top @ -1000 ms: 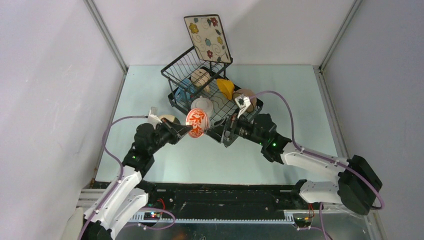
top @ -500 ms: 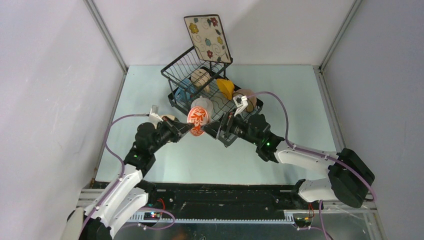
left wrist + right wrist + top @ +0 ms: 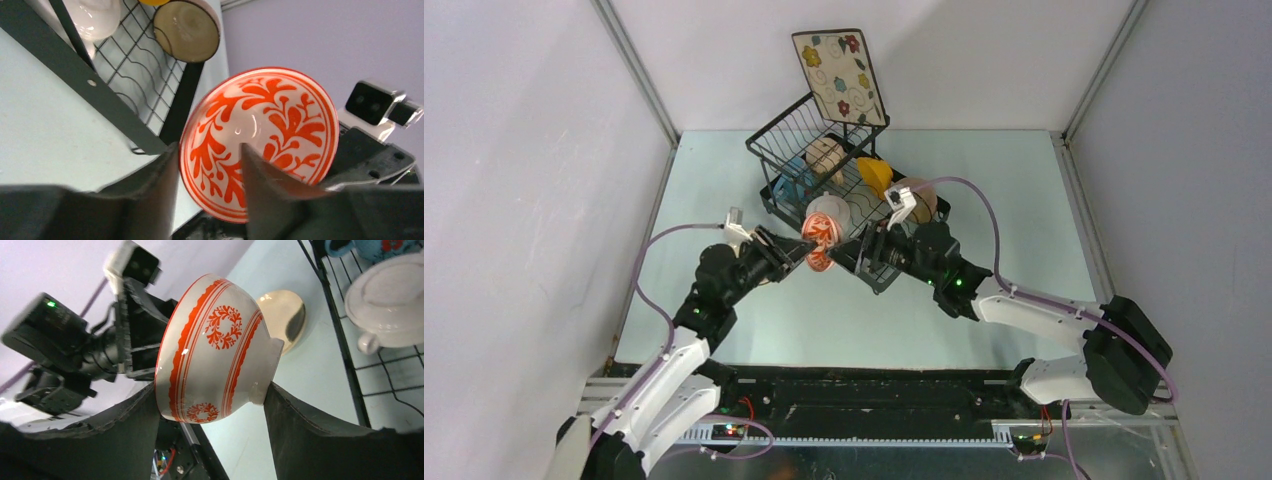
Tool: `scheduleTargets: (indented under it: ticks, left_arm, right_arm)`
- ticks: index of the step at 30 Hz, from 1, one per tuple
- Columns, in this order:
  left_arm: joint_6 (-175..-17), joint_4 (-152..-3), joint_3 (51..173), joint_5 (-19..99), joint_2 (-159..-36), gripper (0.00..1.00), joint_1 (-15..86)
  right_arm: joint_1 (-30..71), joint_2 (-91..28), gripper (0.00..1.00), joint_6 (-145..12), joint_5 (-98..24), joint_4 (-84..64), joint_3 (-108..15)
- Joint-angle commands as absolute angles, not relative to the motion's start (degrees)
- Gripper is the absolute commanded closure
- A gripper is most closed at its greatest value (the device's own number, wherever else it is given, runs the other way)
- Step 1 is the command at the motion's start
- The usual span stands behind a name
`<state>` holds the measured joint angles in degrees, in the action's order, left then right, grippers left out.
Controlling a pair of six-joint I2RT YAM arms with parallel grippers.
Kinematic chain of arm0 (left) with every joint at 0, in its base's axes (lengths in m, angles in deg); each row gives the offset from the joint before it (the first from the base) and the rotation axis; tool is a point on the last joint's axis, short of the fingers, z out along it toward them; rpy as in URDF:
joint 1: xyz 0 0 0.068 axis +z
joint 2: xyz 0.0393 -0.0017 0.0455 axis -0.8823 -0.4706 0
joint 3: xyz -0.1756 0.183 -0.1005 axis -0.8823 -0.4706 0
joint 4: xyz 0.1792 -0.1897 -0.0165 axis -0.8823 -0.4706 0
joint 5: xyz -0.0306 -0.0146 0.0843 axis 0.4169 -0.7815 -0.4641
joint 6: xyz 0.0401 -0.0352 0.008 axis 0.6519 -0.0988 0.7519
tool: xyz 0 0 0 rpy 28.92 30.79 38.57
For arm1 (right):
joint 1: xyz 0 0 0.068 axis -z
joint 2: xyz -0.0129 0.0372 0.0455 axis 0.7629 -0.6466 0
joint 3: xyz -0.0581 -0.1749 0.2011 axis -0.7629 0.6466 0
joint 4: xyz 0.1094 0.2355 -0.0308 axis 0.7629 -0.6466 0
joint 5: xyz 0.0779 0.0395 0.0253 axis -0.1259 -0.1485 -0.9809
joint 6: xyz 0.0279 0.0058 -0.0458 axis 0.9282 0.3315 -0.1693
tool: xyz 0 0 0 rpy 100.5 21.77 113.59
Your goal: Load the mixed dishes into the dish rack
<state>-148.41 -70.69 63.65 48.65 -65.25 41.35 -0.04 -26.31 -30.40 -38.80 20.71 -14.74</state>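
Note:
The red-patterned bowl (image 3: 820,243) hangs on its side in the air, just in front of the dish rack (image 3: 796,125). My right gripper (image 3: 212,395) is shut on the bowl (image 3: 215,350), one finger on the rim and the other on the foot. My left gripper (image 3: 207,150) is open and straddles the rim of the bowl (image 3: 260,135), one finger outside and one inside, with slack between them. In the top view the left gripper (image 3: 799,255) and the right gripper (image 3: 844,255) meet at the bowl from opposite sides.
In the rack are a square floral plate (image 3: 839,75) standing upright, a blue mug (image 3: 794,178), a beige mug (image 3: 826,157), an orange-yellow bowl (image 3: 876,175), a tan bowl (image 3: 916,195) and a white two-handled bowl (image 3: 829,210). A cream round plate (image 3: 282,317) lies on the table left of the rack.
The right gripper moved in from the right and shut on the bowl. The left gripper, shut on the rim before, has opened. The bowl shifted slightly towards the rack.

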Motion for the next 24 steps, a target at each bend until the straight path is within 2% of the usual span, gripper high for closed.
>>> scheduleTargets:
  ticks: [1,3,6,10,13,17,24]
  left_arm:
    - [-144.8,-71.5,67.2,48.6,-64.1,0.38,40.6]
    - [-143.3,-73.6,67.3,47.6,-63.5,0.24,40.6]
    - [-141.1,-76.6,67.8,46.3,-62.9,0.11,40.6]
    - [-137.8,-80.4,68.6,43.8,-61.7,0.09,40.6]
    - [-133.4,-84.3,68.7,38.9,-60.4,0.08,40.6]
    - [-129.5,-86.6,66.9,32.4,-58.9,0.07,40.6]
    - [-129.1,-85.1,62.7,29.1,-56.3,0.06,40.6]
  right_arm:
    - [2.6,-23.6,0.93,-39.8,-39.3,16.0,-18.2]
    - [5.6,-23.1,0.95,-42.4,-42.5,14.5,-18.3]
    - [11.8,-23.0,0.95,-46.7,-49.4,11.3,-18.9]
    - [17.3,-23.8,0.96,-59.3,-55.3,3.2,-21.9]
    - [19.1,-25.5,0.96,-71.5,-56.3,-5.2,-26.9]
    - [21.2,-30.3,1.0,-85.8,-55.9,-17.8,-32.6]
    - [21.8,-35.1,1.0,-101.2,-53.1,-24.7,-38.6]
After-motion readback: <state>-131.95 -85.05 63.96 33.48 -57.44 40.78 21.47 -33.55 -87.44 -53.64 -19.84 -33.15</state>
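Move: The right hand holds the patterned bowl and is to take it to the free slots at the near end of the lower rack, about 12 cm ahead, 13 to its right and 18 below. From this hand, the white cup lies 16 ahead, 4 left, the brown bowl 21 ahead, 19 right, both some 18 lower. For the left hand, the plate lies 5 ahead, 15 left, 20 down; the patterned bowl is 2 ahead, 5 right, about level. Carry the patterned bowl in the right gripper about 15 cm right and forward in equal parts, sinking some 6 cm, from the left hand to over the rack's free slots, tipping the fingers down roughly 45 degrees with the grip kept. Meanwhile finish opening the left fingers wide, free of the rim, and draw that hand 5 cm left and 3 down towards the plate. ##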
